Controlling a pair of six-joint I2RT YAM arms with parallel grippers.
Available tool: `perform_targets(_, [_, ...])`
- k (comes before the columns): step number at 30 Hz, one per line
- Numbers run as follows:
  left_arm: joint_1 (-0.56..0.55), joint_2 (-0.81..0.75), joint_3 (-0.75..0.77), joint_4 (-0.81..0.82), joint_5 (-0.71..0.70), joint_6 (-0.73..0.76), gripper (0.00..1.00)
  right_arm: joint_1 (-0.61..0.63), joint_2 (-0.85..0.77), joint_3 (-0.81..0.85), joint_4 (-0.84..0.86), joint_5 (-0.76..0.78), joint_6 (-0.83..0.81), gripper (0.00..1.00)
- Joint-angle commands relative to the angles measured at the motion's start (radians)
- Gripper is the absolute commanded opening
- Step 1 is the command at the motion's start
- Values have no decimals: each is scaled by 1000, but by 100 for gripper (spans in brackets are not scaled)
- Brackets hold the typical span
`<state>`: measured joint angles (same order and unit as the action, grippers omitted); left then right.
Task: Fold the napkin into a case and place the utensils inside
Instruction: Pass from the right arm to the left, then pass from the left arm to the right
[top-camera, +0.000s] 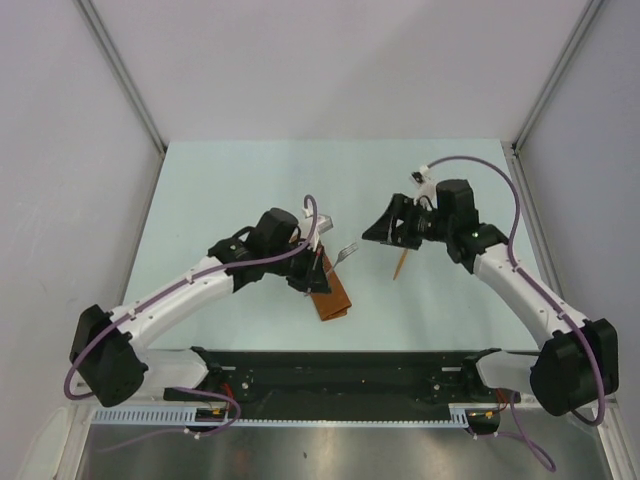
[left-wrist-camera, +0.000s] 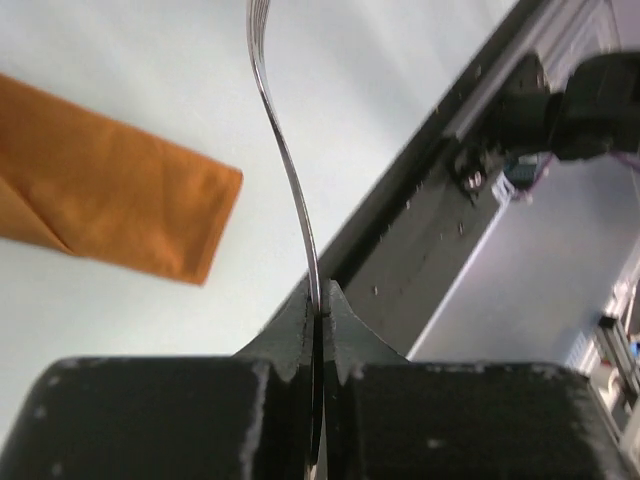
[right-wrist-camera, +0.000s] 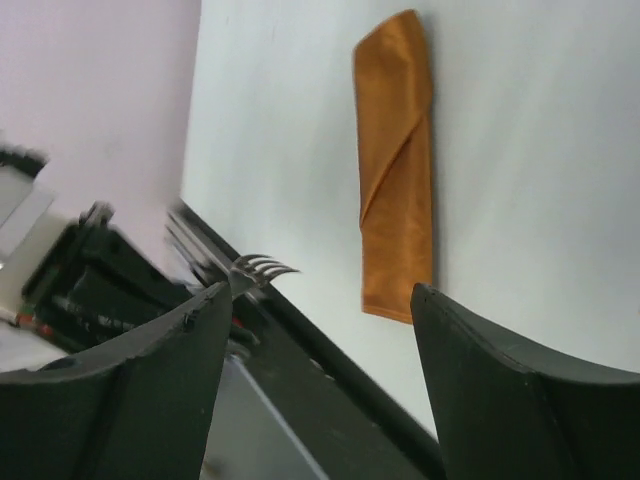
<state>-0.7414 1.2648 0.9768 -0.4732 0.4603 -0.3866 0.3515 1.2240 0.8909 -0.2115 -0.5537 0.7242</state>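
Note:
The napkin lies folded as a narrow rust-orange case on the table, just under my left gripper. It also shows in the left wrist view and in the right wrist view. My left gripper is shut on the silver fork and holds it above the table, with its tines pointing right, beside the case. The tines also show in the right wrist view. My right gripper is open and empty. A thin tan spoon handle lies just below it, its bowl hidden.
A black rail runs along the near table edge between the arm bases. Grey walls and metal frame posts enclose the pale green table at the left, back and right.

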Motion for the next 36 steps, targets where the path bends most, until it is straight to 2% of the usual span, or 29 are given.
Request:
perform_targets(1, [4,-68,-12,-140,121,97,0,62,-6,164,-242,-148,-632,76])
perform_targets(4, [5,-119,-52,-156,173,89,0,128,-41,139,-218,-207,-770,76])
perform_targets(6, [5,-145,-52,-176,204,103,0,139,-15,152,-268,-271,-834,72])
perform_targets(10, [5,-168,-41,-212,247,149,0,188,38,151,-263,-356,-862,60])
perform_targets(14, [4,-156,-40,-216,301,164,0,230,69,151,-252,-315,-875,59])
perform_targets(18, [5,-163,-55,-185,324,152,0,230,101,167,-253,-359,-882,55])
perform_targets(21, [4,-153,-44,-197,327,161,0,231,140,180,-279,-408,-901,41])
perform_targets(22, [5,-150,-30,-200,324,167,0,231,161,180,-282,-445,-905,27])
perform_targets(24, [5,-134,-15,-211,333,181,0,231,178,177,-284,-465,-904,11])
perform_targets(25, [5,-130,8,-235,324,196,0,230,184,169,-281,-454,-895,0])
perform_targets(29, [14,-97,49,-257,269,212,0,227,129,71,-142,-450,-763,0])
perform_targets(30, [22,-79,57,-260,191,187,4,222,114,47,-68,-425,-676,0])
perform_targets(31, [52,-71,83,-280,142,172,16,204,98,14,-51,-382,-619,0])
perform_targets(32, [75,-67,88,-271,103,152,35,193,77,-10,-8,-364,-558,0])
perform_targets(33, [105,-90,64,-239,69,99,40,187,62,-36,18,-344,-428,0])
perform_targets(34, [170,-108,45,-202,54,68,43,198,43,-105,49,-318,-366,0])
perform_targets(35, [201,-122,39,-149,17,42,55,211,-13,-140,102,-269,-308,0])
perform_targets(36, [229,-136,45,-137,-52,7,63,231,-39,-174,135,-191,-181,0])
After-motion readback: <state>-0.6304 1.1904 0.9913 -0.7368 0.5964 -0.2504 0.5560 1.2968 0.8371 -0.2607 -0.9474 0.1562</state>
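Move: The left gripper still holds the fork, its tines slanting forward and to the right; the open right gripper waits some 12 cm to the left hand's right, 7 cm ahead and slightly higher. The folded napkin's middle lies about 5 cm ahead of the left hand, 1 cm right and 15 cm below. From the right gripper the fork's tine end is about 7 cm left, 3 cm back and 2 cm lower; the spoon lies 8 cm right, 3 cm ahead and 18 cm down. Draw the left gripper back about 8 cm and slightly left, turning it clockwise, with the fork still gripped. Swing the open right gripper back and left towards the tine end, first rising, then sinking, turning some 50 degrees counter-clockwise, and close it on the fork there. Then open the left fingers to free the handle and ease that hand forward. ##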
